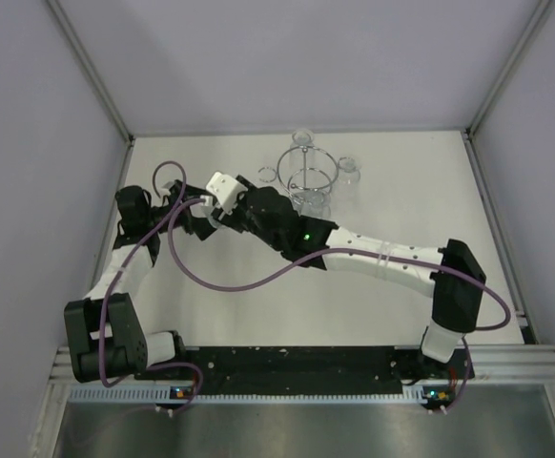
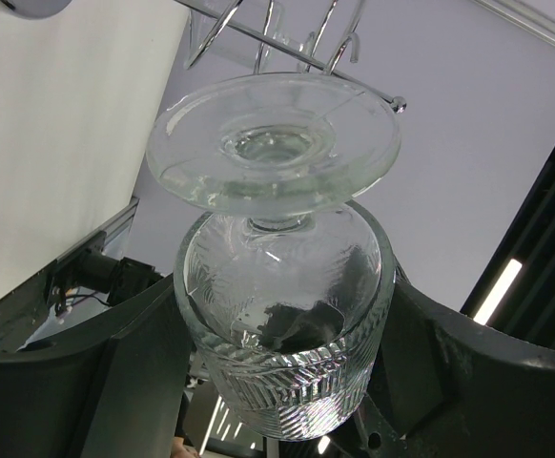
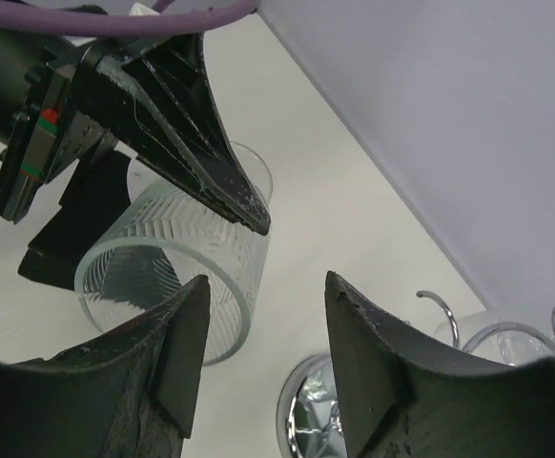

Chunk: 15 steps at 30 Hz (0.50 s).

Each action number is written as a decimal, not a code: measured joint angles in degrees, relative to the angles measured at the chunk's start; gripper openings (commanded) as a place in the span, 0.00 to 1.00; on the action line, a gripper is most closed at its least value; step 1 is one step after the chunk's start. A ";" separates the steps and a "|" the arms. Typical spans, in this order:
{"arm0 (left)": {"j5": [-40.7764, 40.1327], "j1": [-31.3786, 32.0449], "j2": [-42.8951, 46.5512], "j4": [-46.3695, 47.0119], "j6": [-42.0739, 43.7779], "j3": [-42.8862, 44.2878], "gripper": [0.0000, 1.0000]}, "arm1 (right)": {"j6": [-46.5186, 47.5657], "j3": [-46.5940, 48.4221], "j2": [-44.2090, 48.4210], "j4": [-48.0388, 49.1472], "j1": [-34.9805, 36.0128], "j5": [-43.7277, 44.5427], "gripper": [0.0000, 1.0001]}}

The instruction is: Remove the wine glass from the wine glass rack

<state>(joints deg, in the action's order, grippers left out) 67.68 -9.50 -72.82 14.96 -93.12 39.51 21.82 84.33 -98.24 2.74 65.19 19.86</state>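
The wine glass (image 2: pixel 277 315) is clear with a cut pattern. In the left wrist view its bowl sits between my left gripper's (image 2: pixel 282 377) black fingers, foot up. The chrome wine glass rack's wires (image 2: pixel 268 33) show just above the foot. The rack (image 1: pixel 308 174) stands at the table's back middle. My left gripper (image 1: pixel 199 212) is to its left, and the glass is hidden there under the right arm. My right gripper (image 3: pixel 263 286) is open and empty, close beside the held glass (image 3: pixel 177 262), with the rack's mirrored base (image 3: pixel 306 420) below it.
Other clear glasses hang on the rack's arms (image 1: pixel 352 170) (image 1: pixel 302 138). The right arm (image 1: pixel 373 258) stretches across the table in front of the rack. A purple cable (image 1: pixel 230 281) loops over the middle. Grey walls close in the table at the back and sides.
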 measured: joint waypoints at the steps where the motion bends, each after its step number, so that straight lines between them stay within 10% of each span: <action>1: 0.00 0.00 0.00 0.00 0.00 0.00 0.00 | -0.28 0.55 -0.68 0.26 0.00 0.04 0.31; 4: -0.28 0.00 0.00 0.00 -0.39 0.00 0.00 | -1.20 1.97 -2.60 0.57 0.02 -0.26 0.00; 15: -1.14 -0.11 0.00 -2.67 -1.49 -0.33 0.00 | 0.20 2.34 -3.63 -0.13 -0.22 -0.48 0.00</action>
<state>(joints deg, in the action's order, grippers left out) 66.54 -9.61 -72.82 12.29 -94.61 39.18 22.02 86.67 -101.86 2.61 64.97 19.38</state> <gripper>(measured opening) 0.757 0.035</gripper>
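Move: The left hand already holds the wine glass between its fingers. The glass's middle lies about 6 cm to the right hand's left, roughly level in reach and height, with its open mouth facing that hand. From the right hand, the glass rack stands some 18 cm right, 8 cm farther out and about 5 cm lower; its empty hook is about 10 cm right and 10 cm ahead, near hand height. The right hand eases about 1.5 cm left and down, shutting its fingers to pinch the held glass's rim. ##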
